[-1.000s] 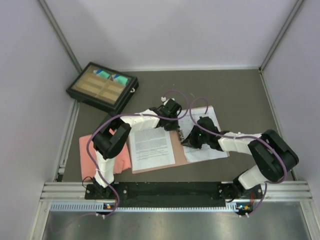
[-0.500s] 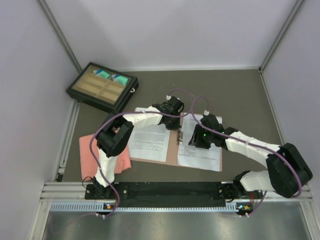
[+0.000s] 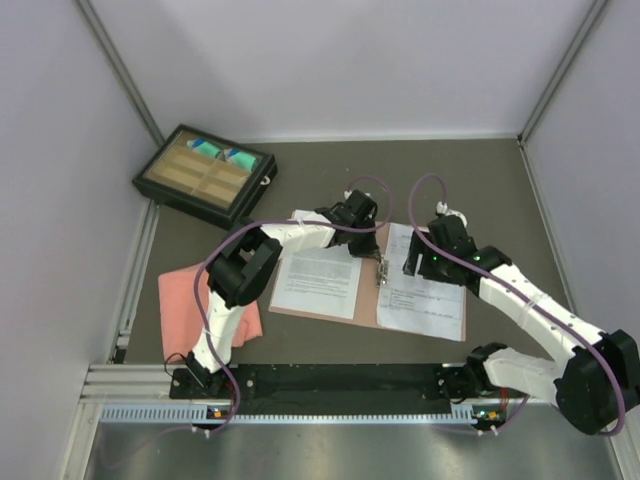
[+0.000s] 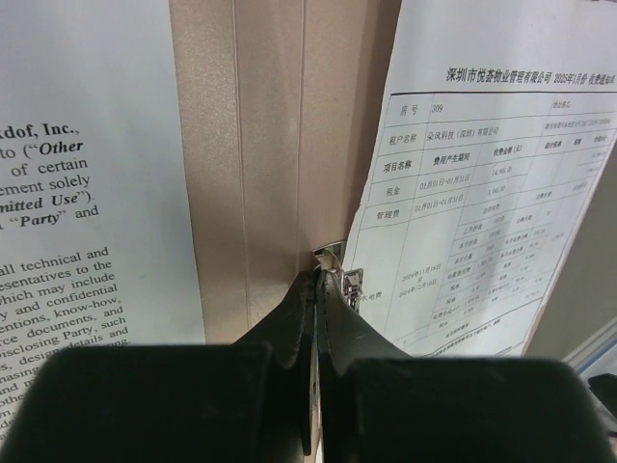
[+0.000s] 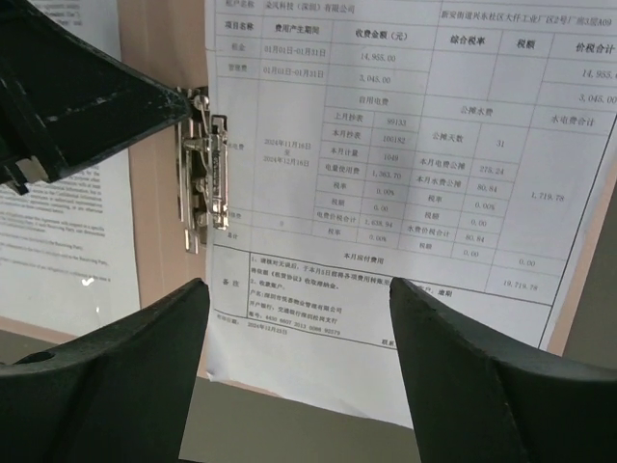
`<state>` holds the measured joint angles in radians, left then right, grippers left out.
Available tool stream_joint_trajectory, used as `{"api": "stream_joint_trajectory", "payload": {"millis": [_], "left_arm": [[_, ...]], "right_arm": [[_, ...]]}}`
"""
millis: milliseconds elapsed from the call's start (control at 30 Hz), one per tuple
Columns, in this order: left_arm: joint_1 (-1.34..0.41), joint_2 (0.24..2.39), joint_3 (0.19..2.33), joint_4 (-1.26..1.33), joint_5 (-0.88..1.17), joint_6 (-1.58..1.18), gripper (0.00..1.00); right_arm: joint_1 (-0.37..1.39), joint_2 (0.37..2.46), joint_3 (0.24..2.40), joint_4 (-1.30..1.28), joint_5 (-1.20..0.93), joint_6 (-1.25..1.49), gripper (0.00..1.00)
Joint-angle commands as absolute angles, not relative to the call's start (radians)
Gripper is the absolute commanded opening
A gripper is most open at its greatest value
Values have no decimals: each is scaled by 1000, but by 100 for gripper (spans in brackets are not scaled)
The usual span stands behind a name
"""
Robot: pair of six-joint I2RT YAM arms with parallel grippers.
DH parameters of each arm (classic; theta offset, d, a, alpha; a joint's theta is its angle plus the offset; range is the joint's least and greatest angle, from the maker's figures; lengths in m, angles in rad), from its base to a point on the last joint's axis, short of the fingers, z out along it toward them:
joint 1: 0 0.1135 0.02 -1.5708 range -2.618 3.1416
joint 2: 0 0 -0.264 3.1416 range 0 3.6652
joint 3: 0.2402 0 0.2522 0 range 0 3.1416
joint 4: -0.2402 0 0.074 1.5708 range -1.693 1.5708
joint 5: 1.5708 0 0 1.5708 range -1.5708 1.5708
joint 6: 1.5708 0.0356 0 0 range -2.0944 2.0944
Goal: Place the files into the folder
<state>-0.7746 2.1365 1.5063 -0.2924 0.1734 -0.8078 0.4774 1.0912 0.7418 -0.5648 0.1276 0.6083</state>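
Observation:
The brown folder (image 3: 368, 300) (image 4: 260, 145) (image 5: 159, 193) lies open on the dark table. One file, the dense-text sheet (image 3: 318, 280) (image 4: 87, 145) (image 5: 58, 241), rests on its left half. The other file, the table-layout sheet (image 3: 425, 300) (image 4: 472, 193) (image 5: 405, 145), lies on the right half with its near corner past the edge. A metal clip (image 3: 381, 270) (image 4: 349, 282) (image 5: 201, 183) sits at the spine. My left gripper (image 3: 372, 245) (image 4: 323, 275) (image 5: 183, 101) is shut, tips against the clip's far end. My right gripper (image 3: 420, 265) (image 5: 297, 294) hangs open over the table sheet, holding nothing.
A black compartment box (image 3: 205, 172) stands at the back left. A salmon-pink cloth (image 3: 190, 300) lies left of the folder, under the left arm. Pale walls close in both sides and the back; a metal rail (image 3: 350, 385) runs along the near edge.
The right gripper has opened and risen, moving to the right, still over the table sheet. Folder and sheets have slid and turned to the right. The left gripper followed the clip rightward, still shut.

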Motion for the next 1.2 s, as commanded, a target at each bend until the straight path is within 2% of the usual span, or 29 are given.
{"api": "stream_joint_trajectory", "payload": {"millis": [0,133,167,200,300,433,467,533,567,600,833,900,1167], "left_arm": [[-785,2160,1523,-196,180,-910,0],[-782,2109,1517,-175,163,-905,0],[-776,2091,1511,-173,164,-887,3],[-772,2047,1493,-170,169,-876,22],[-744,1943,1442,-164,199,-841,52],[-690,1790,1352,-181,252,-798,66],[-680,1714,1323,-183,258,-781,66],[-646,1634,1224,-199,258,-755,67],[-632,1553,1191,-207,261,-746,67],[-618,1511,1119,-219,262,-735,68],[-555,1195,887,-325,238,-670,69],[-554,1122,847,-359,229,-666,70],[-549,1005,755,-376,199,-664,71]], "right_arm": [[465,1120,804,-609,163,529,75],[466,1163,834,-600,153,483,74],[469,1164,838,-592,146,473,74],[474,1166,836,-568,129,450,74],[488,1175,848,-551,120,423,75],[537,1252,917,-595,161,466,74],[564,1308,939,-612,184,482,73],[628,1373,1008,-672,262,550,66],[643,1435,1056,-698,287,583,61],[655,1471,1077,-718,322,644,53],[724,1683,1179,-716,368,764,37],[745,1719,1218,-753,414,785,29],[755,1759,1233,-746,414,813,21]]}}
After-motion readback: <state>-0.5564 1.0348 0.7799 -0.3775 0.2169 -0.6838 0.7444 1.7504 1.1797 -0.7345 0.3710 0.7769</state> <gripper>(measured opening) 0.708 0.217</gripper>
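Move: The metal clip in the folder's middle strip is what both hands work at: its middle lies roughly 8 cm to the right hand's left, 3 cm ahead and 8 cm below. The sheet on the right is almost beneath that hand, its middle some 2 cm right, 1 cm ahead and 9 cm down. The shut left fingers are at the clip's far end, its middle about 3 cm back, level sideways and 1 cm below; the left sheet's middle is some 16 cm left of the clip and level with it. With its shut tips still at the clip's far end, the left hand nudges about 1 cm to the right, then opens, comes free and climbs clear, swinging some 18 cm left and drawing back about 10 cm to hang open high over the left sheet. As it leaves, the open right hand crosses left to the clip, edging forward and then sinking while its wrist turns some 20 degrees, and its fingers narrow until they are nearly shut close over the clip's near half, where a touch can't be made out. ##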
